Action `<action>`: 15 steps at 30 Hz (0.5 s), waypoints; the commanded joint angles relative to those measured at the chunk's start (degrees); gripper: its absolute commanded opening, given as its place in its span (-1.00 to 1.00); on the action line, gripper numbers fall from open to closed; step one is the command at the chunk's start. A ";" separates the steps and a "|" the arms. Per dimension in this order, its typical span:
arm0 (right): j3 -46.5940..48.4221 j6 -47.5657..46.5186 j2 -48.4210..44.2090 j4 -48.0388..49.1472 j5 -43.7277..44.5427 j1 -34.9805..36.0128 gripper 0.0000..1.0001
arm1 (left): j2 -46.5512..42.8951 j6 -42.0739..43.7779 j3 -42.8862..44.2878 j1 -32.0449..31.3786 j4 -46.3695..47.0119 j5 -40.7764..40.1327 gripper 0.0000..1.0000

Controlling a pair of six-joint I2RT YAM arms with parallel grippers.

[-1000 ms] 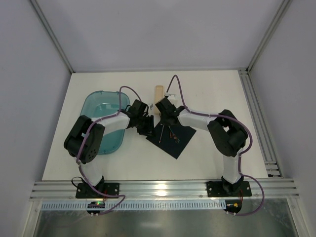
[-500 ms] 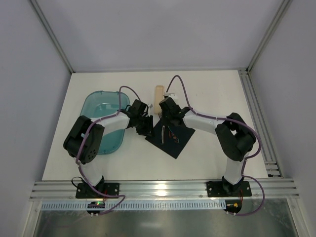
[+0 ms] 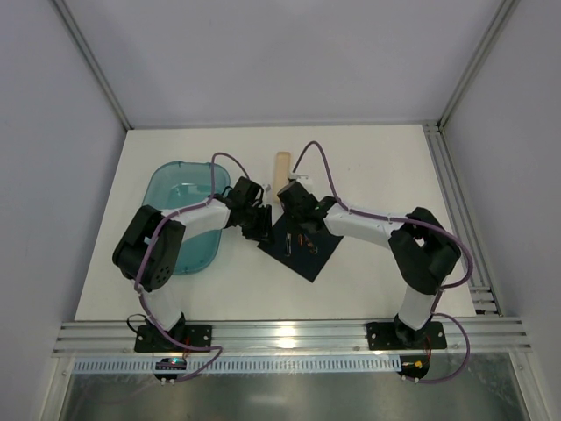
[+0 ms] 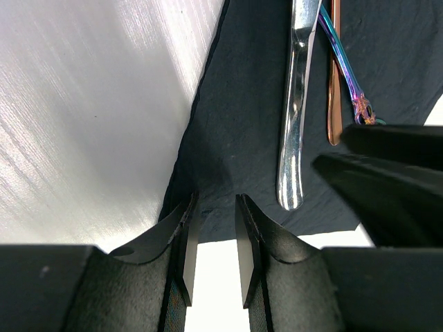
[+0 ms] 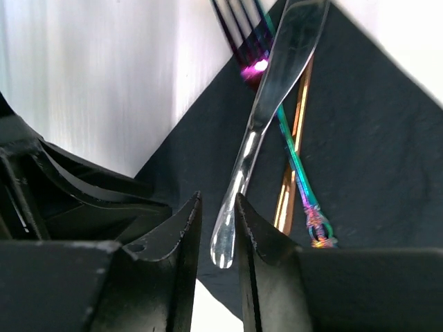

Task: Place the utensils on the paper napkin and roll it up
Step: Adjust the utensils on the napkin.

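Note:
The dark navy paper napkin (image 3: pixel 316 258) lies as a diamond mid-table. On it rest the utensils (image 3: pixel 303 240): a silver knife (image 5: pixel 277 76), a copper-coloured piece (image 5: pixel 294 152) and an iridescent fork (image 5: pixel 299 176), whose tines reach past the napkin's edge onto the table. My right gripper (image 5: pixel 216 204) is open and low over the napkin (image 5: pixel 360 138). The knife's handle end sits in the narrow gap between its fingers. My left gripper (image 4: pixel 213 204) is open at the napkin's left corner (image 4: pixel 235 138), and the napkin's edge and bare table show between its pads. The knife (image 4: pixel 296 104) lies just ahead of it to the right.
A translucent teal tub (image 3: pixel 180 219) stands left of the napkin, under my left arm. A small wooden piece (image 3: pixel 281 167) lies behind the grippers. Aluminium rails (image 3: pixel 451 202) run along the table's right edge. Both grippers are close together over the napkin's back-left part.
My right gripper has gone from shut to open, leaving the knife lying on the napkin. The right arm's elbow has swung right. The left arm has not moved.

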 commanded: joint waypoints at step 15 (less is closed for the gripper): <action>-1.39 0.83 4.96 3.01 -0.24 2.63 -0.88 | -1.10 1.05 -0.78 0.07 -3.58 -3.61 -0.36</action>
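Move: The silver knife's handle lies just under the right hand, about 4 cm down, 2 cm back and 1 cm to the left. The copper spoon's handle end is some 3 cm back and 3 cm to the right of the hand; the fork's ornate handle end is about 4 cm back and 6 cm right. The left gripper waits roughly 7 cm to the left, level with it. From the left hand the knife handle is about 6 cm right, 2 cm back and 2 cm lower. The right fingers come onto the knife's handle near its end and close almost shut about it. To get there the right hand sinks about 3.5 cm, easing back some 2 cm and a little left towards the handle, the fingers narrowing all the way down and the wrist barely turning. ##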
